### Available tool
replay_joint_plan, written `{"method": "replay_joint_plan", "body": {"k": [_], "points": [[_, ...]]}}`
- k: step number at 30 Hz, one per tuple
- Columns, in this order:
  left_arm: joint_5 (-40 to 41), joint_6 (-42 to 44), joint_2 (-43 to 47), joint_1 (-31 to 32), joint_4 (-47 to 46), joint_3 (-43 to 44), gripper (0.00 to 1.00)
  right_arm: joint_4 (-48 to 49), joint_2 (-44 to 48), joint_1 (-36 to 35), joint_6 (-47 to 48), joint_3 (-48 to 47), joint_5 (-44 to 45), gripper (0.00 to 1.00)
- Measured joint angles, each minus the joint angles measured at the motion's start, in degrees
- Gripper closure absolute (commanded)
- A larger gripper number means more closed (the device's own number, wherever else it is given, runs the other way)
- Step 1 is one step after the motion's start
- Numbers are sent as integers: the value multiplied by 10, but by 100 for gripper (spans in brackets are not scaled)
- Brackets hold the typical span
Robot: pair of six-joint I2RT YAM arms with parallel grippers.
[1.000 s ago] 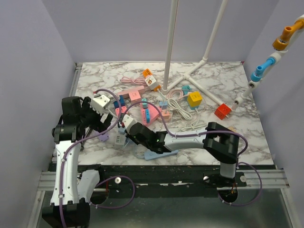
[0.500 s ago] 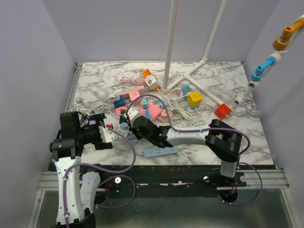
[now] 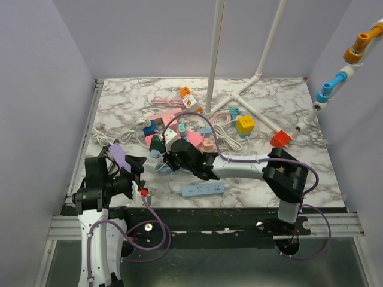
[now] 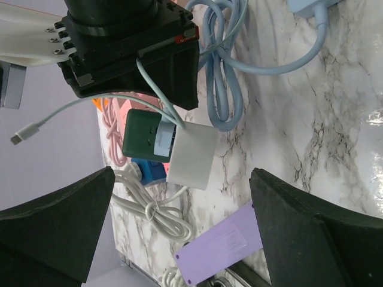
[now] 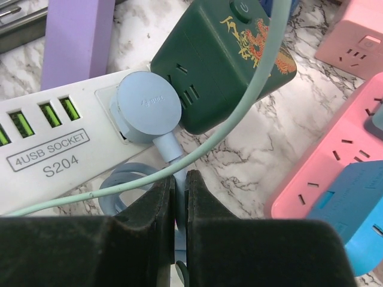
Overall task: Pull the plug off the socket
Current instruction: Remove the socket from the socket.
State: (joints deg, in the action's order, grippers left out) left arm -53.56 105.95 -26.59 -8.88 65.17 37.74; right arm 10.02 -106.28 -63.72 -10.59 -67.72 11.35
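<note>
A round light-blue plug [image 5: 148, 107] sits in the white USB socket block [image 5: 51, 146]. My right gripper [image 5: 179, 179] is shut on the plug's light-blue cable just below the plug. In the top view that gripper [image 3: 169, 156] lies among the socket pile. A dark green socket cube [image 5: 227, 54] touches the white socket. My left gripper [image 4: 182, 191] stands wide open and holds nothing. It faces the white socket [image 4: 192, 156] from the near left [image 3: 139, 176].
A purple strip [image 3: 118, 156] lies by my left gripper. A coiled white cable [image 4: 155, 209] and a coil of blue cable [image 4: 218, 78] lie nearby. Pink sockets [image 5: 335, 161], a light-blue power strip [image 3: 203, 190] and white poles [image 3: 212, 60] stand farther off.
My left arm has pulled back towards the near edge, still open. My right gripper has moved a little farther back, still shut on the cable. The light-blue power strip has shifted slightly.
</note>
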Motion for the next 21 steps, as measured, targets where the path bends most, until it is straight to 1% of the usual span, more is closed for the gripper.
{"method": "replay_joint_plan", "body": {"k": [6,8,11,14,18,21], "points": [[-7,31,-66,0,-25,1,6,0,0,0,-4,0,-14,99],[-10,35,-83,4,-31,1,8,1,0,0,-6,0,-16,99],[-13,38,-106,11,-40,1,14,1,0,0,-9,0,-17,99],[-18,31,-118,18,-72,-3,20,2,0,0,-12,0,-18,99],[-21,17,-128,36,-112,-13,32,2,0,1,-15,0,-21,99],[-19,14,-145,54,-119,-12,35,2,0,1,-17,0,-23,99]]}}
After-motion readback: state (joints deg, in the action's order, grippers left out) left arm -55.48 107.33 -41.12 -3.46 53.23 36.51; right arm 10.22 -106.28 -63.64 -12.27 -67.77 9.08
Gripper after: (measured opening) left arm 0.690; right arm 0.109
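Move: The white USB socket's middle lies roughly 7 cm ahead of the open left hand, 5 cm to its right and a little below, its free end pointing back at the fingers. The blue plug sits in it some 3 cm farther out and 3 cm more to the right; the green cube is about 13 cm ahead and 6 cm right of the hand. From the right hand, already on the plug's cord, the plug is about 3 cm ahead and 4 cm left, just below. The right hand keeps its pinch on the blue plug's cord and stays practically in place. The left hand reaches about 4 cm at the socket's USB end, mostly forward, then also edging right and sinking slightly, with only a slight clockwise turn; its wide-open fingers close by nearly a third around that end, though contact can't be made out. ##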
